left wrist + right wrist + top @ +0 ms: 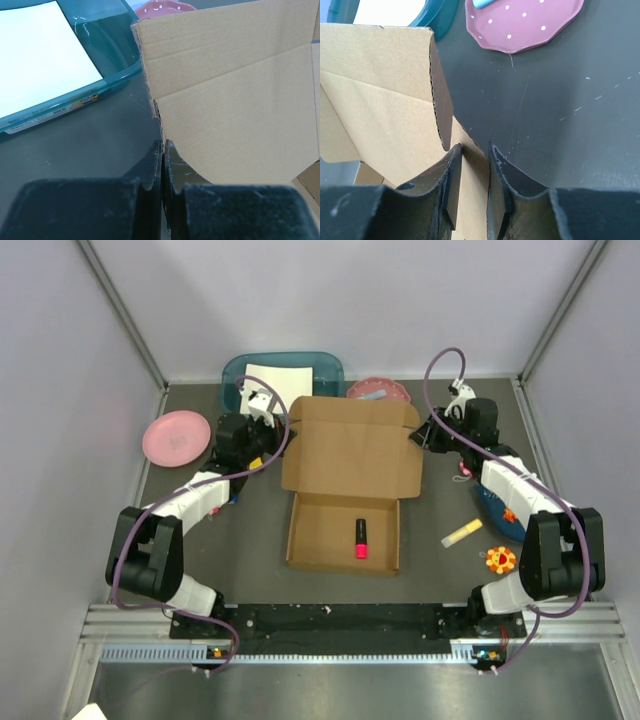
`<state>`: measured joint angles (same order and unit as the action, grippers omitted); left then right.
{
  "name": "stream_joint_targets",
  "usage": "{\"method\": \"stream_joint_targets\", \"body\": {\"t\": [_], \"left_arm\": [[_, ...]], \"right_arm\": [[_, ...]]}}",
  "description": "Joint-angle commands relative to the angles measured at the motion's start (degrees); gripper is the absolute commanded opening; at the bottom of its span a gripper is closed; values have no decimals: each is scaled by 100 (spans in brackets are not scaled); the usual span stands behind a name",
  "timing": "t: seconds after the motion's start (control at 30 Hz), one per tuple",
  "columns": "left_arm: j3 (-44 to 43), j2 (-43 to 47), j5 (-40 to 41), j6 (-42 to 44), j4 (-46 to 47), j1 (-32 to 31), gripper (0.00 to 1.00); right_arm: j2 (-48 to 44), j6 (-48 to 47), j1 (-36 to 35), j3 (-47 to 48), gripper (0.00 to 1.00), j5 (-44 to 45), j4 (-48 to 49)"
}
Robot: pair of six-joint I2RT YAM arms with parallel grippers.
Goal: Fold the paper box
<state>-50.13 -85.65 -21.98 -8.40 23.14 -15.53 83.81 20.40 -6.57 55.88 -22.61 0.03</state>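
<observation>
The paper box (350, 455) lies mid-table as brown cardboard, its lid panel spread open behind a shallow tray (310, 530). A red marker (360, 538) lies inside the tray. My left gripper (276, 444) is shut on the lid's left edge, and the left wrist view shows the closed tips (163, 145) pinching the cardboard (235, 90). My right gripper (420, 436) is at the lid's right side flap. In the right wrist view its jaws (475, 147) stand apart with the flap (380, 100) between them.
A teal bin (285, 370) holding a white sheet stands behind the box, next to a dotted pink plate (378, 390). A plain pink plate (176, 437) lies at the left. At the right are a yellow marker (462, 532), an orange toy (500, 560) and a blue object (497, 508).
</observation>
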Motion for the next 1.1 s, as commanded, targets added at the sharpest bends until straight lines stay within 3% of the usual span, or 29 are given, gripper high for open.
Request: {"method": "stream_joint_targets", "body": {"t": [0.0, 0.2, 0.37, 0.67, 1.07], "left_arm": [[-41, 39, 36, 155, 112, -20, 0], [29, 188, 105, -64, 173, -20, 0], [468, 513, 448, -451, 673, -99, 0], [1523, 1419, 1756, -513, 1553, -846, 0], [2613, 1806, 3567, -293, 3099, -2032, 0]], "right_arm": [[21, 34, -11, 64, 24, -182, 164], [-172, 209, -178, -76, 10, -24, 155], [-716, 341, -520, -410, 0, 792, 85], [-1885, 376, -1337, -902, 0, 2541, -258], [-2431, 815, -2366, -1641, 0, 4395, -153]]}}
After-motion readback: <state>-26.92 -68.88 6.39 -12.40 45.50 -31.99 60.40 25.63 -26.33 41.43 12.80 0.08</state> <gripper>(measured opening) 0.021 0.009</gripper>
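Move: The left gripper is already shut on the left edge of the raised lid. From it, the box tray's middle lies about 18 cm back, 13 cm right and 16 cm lower, the blue basin some 19 cm ahead and 3 cm left. The lid's right edge sits between the right gripper's half-open fingers, within 1 cm to the left. From that hand the tray is roughly 17 cm back and 15 cm left, the polka-dot plate 17 cm ahead and 6 cm left. Close the right gripper on the lid's right edge while easing it a centimetre or so left, the left one keeping its pinch. Then draw both grippers back towards the robot together, about 7 cm, rising 2 to 3 cm. Tip both hands' fingers up some 10 degrees, and turn the left hand counter-clockwise and the right clockwise by 10 to 15 degrees. ##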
